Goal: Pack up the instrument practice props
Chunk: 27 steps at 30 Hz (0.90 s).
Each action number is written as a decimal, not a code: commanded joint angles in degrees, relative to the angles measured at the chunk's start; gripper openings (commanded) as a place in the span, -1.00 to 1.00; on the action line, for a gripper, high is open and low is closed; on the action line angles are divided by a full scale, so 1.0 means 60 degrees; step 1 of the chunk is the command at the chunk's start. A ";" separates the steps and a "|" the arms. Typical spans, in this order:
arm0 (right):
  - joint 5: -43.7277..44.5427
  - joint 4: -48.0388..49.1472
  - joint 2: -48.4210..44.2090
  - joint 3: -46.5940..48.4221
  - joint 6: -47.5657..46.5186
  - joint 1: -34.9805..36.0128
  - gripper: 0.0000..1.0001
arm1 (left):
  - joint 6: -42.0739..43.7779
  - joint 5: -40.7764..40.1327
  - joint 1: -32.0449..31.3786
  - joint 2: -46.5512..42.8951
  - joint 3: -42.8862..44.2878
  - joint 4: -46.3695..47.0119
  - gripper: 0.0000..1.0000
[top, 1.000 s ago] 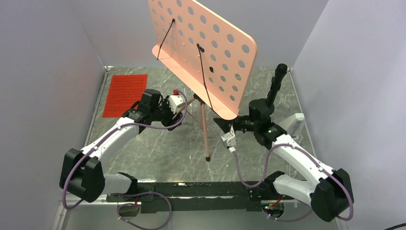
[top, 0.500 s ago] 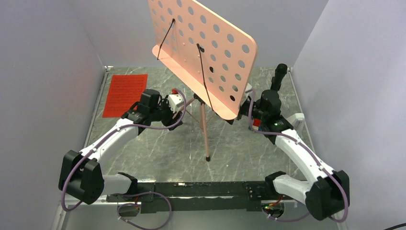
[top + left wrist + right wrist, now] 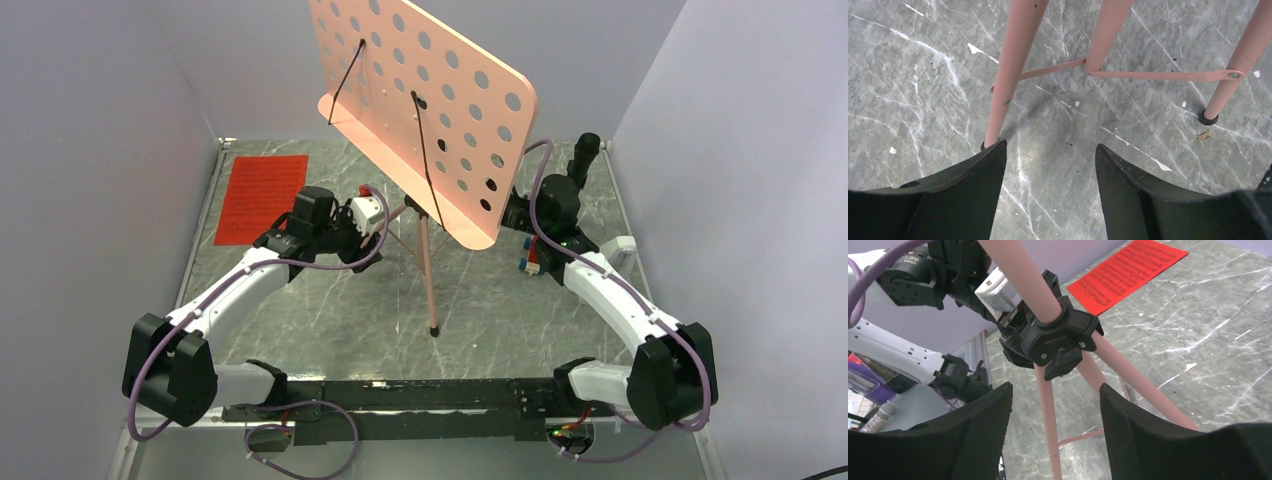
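Observation:
The pink music stand [image 3: 425,95] stands mid-table on its tripod, perforated desk tilted. Its legs [image 3: 1007,75] fill the left wrist view, with my left gripper [image 3: 1050,155] open above bare marble just short of one leg's foot. In the top view that left gripper [image 3: 368,215] sits left of the pole. My right gripper [image 3: 1055,395] is open, facing the stand's black tripod hub [image 3: 1060,340], with a leg beyond the gap between its jaws. From above, the right gripper [image 3: 512,212] is half hidden behind the desk's edge. Red sheet music [image 3: 262,198] lies back left. A white wedge-shaped metronome [image 3: 620,247] stands far right.
Small coloured blocks [image 3: 530,262] lie beside the right forearm. A black upright cylinder [image 3: 586,152] stands at the back right. Grey walls close in on the left, right and back. The left arm's wrist [image 3: 998,290] shows behind the hub.
The right arm has risen a little and turned its wrist, its gripper still by the desk's right edge. The left arm has stayed put.

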 commanded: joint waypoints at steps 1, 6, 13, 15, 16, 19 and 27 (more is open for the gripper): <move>0.0046 0.0815 0.0276 0.0589 0.0752 -0.0007 0.25 | -0.0167 0.0175 -0.0028 -0.0149 0.0035 0.0228 0.41; 0.0050 0.0903 0.0641 0.0822 0.0704 0.0050 0.09 | -0.0118 0.0150 0.0002 -0.0139 -0.0026 0.0307 0.41; 0.0029 0.0882 0.1064 0.1103 0.0303 0.0142 -0.12 | -0.0163 0.0153 0.0046 -0.0186 -0.0138 0.0420 0.42; -0.0183 0.0688 0.1092 0.1194 -0.0284 0.0260 -0.21 | -0.0156 0.0156 0.0068 -0.0206 -0.0191 0.0438 0.43; -0.0237 0.0561 0.1092 0.1224 -0.0572 0.0315 -0.25 | -0.0170 0.0155 0.0082 -0.0219 -0.0211 0.0463 0.43; -0.0254 -0.0111 0.0987 0.1336 -0.1916 0.0550 -0.42 | -0.0205 0.0190 0.0130 -0.0238 -0.0269 0.0510 0.43; 0.0776 -0.1420 0.0486 0.1234 -0.4930 0.0752 -0.71 | -0.0258 0.0219 0.0235 -0.0176 -0.0300 0.0628 0.43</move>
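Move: Almost straight off the right fingertips sits the black knob of the music stand's tripod clamp, about 3 cm to their left, 2 cm ahead and at nearly their height. The clamp body is some 6 cm left and 2 cm ahead; the front tripod foot is 5 cm back, 3 cm left and 26 cm below; the toy car is about 12 cm ahead, 18 cm right and 25 cm below. From the left hand the knob lies some 3 cm ahead, 9 cm right and 11 cm up. Easing about 2 cm forward and then 2 cm left, nearly level, the right hand brings its pointing-left fingers onto the clamp knob under the desk. Meanwhile they close steadily from well open to a narrow gap, pinching the knob between the tips, and towards the end the hand rolls some 15 degrees, mostly about the line of the fingers. ##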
